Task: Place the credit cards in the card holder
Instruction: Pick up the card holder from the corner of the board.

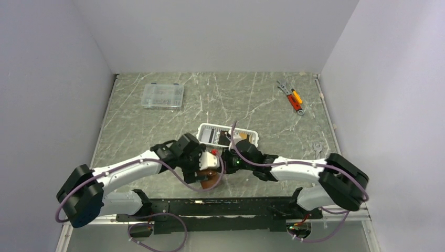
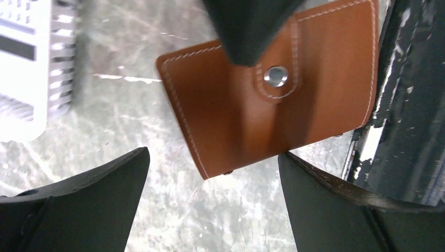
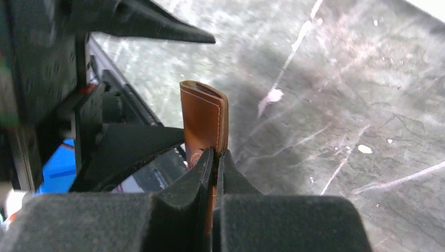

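The brown leather card holder (image 2: pixel 252 113) is folded, with its snap tab (image 2: pixel 276 76) fastened, and hangs above the table. My right gripper (image 3: pixel 215 153) is shut on one edge of it, and the wallet (image 3: pixel 205 113) stands up edge-on between its pads. My left gripper (image 2: pixel 212 156) is open, with its fingers (image 2: pixel 89 205) spread on either side of the wallet's lower corner, not touching it. In the top view the wallet (image 1: pixel 210 181) sits between both grippers near the front edge. Credit cards (image 1: pixel 214 136), striped and black, lie in the white basket.
The white slotted basket (image 1: pixel 252 137) stands just behind the grippers and also shows in the left wrist view (image 2: pixel 57 79). A clear compartment box (image 1: pixel 162 96) is at the back left. Orange-handled tools (image 1: pixel 293 98) lie at the back right. The black arm-mount rail (image 2: pixel 409 94) is close by.
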Action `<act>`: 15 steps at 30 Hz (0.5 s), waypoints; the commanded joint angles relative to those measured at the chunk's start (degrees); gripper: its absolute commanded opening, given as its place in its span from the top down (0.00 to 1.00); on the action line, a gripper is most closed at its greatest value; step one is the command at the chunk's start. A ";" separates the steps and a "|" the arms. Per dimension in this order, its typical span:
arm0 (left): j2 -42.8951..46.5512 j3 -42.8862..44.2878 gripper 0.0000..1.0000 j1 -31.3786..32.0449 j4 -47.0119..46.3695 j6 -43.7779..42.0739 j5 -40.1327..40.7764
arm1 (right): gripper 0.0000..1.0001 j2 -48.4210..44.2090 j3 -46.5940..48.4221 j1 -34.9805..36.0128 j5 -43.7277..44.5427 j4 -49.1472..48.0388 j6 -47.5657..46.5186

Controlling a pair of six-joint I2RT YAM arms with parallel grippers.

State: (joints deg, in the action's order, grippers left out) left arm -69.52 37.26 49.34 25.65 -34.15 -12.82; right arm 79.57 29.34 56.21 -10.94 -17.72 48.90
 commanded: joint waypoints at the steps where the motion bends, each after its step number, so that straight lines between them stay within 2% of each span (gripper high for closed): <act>1: 3.75 8.47 0.01 -8.17 4.99 4.32 -14.53 | 1.00 -8.40 2.63 0.80 -1.80 5.76 -6.35; 4: 4.00 11.96 0.01 -13.35 9.38 5.22 -24.41 | 1.00 -13.03 4.39 1.11 -0.81 10.17 -10.23; 10: 4.03 18.05 0.01 -18.89 14.63 8.09 -36.33 | 1.00 -17.99 11.34 3.92 3.78 22.06 -16.93; 15: 4.00 18.77 0.01 -19.47 16.41 9.74 -42.35 | 1.00 -20.58 16.18 6.11 9.18 28.28 -20.03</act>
State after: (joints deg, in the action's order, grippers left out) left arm -66.22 54.65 30.09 38.68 -26.52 -45.21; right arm 62.00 40.27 60.90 -6.81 4.36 33.56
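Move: The card holder is already pinched in the right fingers and off the table, its middle about 3 cm back, 2 cm left and 2 cm below that hand's point. The white basket with the cards stands some 14 cm ahead and 5 cm to the right of the right hand, about 5 cm lower. From the open left hand, the card holder's middle is roughly 6 cm to the right and 4 cm back, about level in height. Keeping its pinch on the card holder's edge beside the snap, the right hand carries it almost straight up about 10 cm, tilting some 20 degrees. The left hand, still wide open, rises faster, about 13 cm, and draws away from the holder; its wrist rolls some 30 degrees so the fingers swing up to point more to the right. ##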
